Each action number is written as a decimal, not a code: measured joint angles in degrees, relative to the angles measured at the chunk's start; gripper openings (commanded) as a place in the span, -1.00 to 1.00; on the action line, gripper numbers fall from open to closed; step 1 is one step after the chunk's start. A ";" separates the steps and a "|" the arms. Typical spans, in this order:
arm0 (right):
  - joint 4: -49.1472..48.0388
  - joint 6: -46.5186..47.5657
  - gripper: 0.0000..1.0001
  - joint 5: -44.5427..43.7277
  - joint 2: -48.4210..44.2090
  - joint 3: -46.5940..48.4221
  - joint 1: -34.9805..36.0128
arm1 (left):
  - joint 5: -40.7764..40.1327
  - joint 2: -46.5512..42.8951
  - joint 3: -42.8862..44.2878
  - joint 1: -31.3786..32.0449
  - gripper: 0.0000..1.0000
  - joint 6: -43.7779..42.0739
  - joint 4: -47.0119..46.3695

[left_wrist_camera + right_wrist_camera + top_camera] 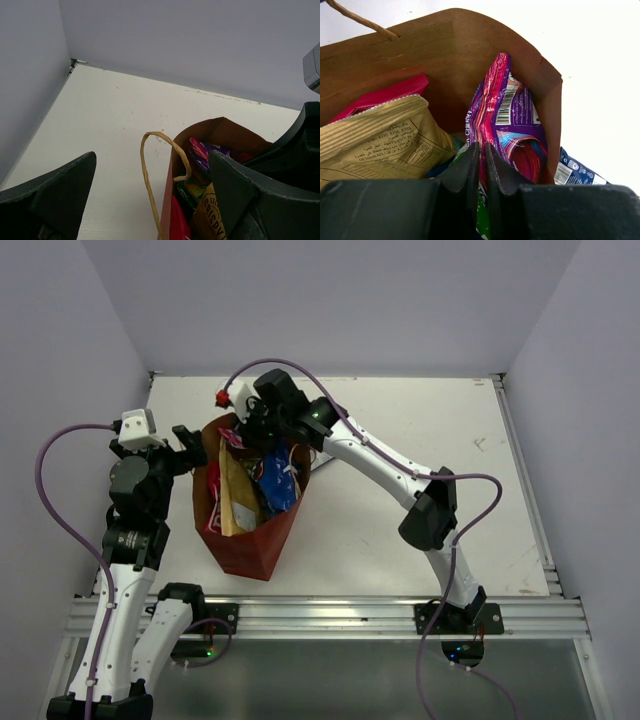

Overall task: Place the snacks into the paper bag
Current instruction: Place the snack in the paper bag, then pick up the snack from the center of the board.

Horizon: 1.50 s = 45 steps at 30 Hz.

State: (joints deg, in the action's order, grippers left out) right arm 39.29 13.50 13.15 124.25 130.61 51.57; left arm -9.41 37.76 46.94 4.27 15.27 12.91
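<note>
The brown paper bag [250,545] with red sides stands open between my arms. Packets fill it: a tan-gold one [235,502], a blue one [278,485] and a pink-red one [385,97]. My right gripper [482,147] reaches into the bag's far end, shut on the edge of a purple-pink packet [515,115] that stands upright against the bag's wall [420,50]. A green packet [482,220] shows under its fingers. My left gripper [152,156] hangs open at the bag's left rim, holding nothing. The bag's tan loop handle [146,170] rises between its fingers.
A blue-and-white packet [577,170] shows just past the bag's wall on the right. The white table [420,410] ends in grey walls at the back and sides. A metal rail [330,615] runs along the near edge by the arm bases.
</note>
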 measured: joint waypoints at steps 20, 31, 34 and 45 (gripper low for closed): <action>-12.66 -7.30 0.11 -11.80 -26.56 -18.88 -0.94 | 0.11 -0.17 0.00 0.00 0.95 -0.02 0.00; -19.80 -24.98 0.51 -10.78 -32.24 -40.22 -20.22 | 0.22 -0.28 0.00 0.04 0.95 -0.02 0.00; -20.46 -29.00 0.53 -7.96 -31.93 -43.63 -25.88 | 0.24 -0.22 0.00 0.04 0.95 -0.02 0.00; -24.92 -33.94 0.40 1.75 -19.58 -43.82 -33.16 | 0.26 0.13 0.00 0.04 0.96 -0.04 -0.02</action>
State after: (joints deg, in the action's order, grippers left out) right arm 14.37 -20.45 14.90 104.66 86.78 18.41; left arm -9.15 37.89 46.94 4.32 15.22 12.88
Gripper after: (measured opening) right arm 0.729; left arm 0.976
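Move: The next snack, the navy-and-white pack flat on the table outside the bag, lies about 17 cm ahead of the right hand, 19 cm to its right and 24 cm below. The purple pack sits just under the fingertips, some 4 cm ahead, 1 cm left and 6 cm down; the paper bag's middle is about 9 cm back, 2 cm right and 12 cm down. From the left hand the navy-and-white pack is roughly 22 cm ahead, 31 cm right and 31 cm below. Lift the nearly shut right fingers off the purple pack and straight up out of the bag, about 15 cm, spreading them to roughly three quarters open as you go. Swing right and then forward over the bag's rim, turning the wrist some 50 degrees clockwise, and sink towards the navy-and-white pack, stopping well above it. ##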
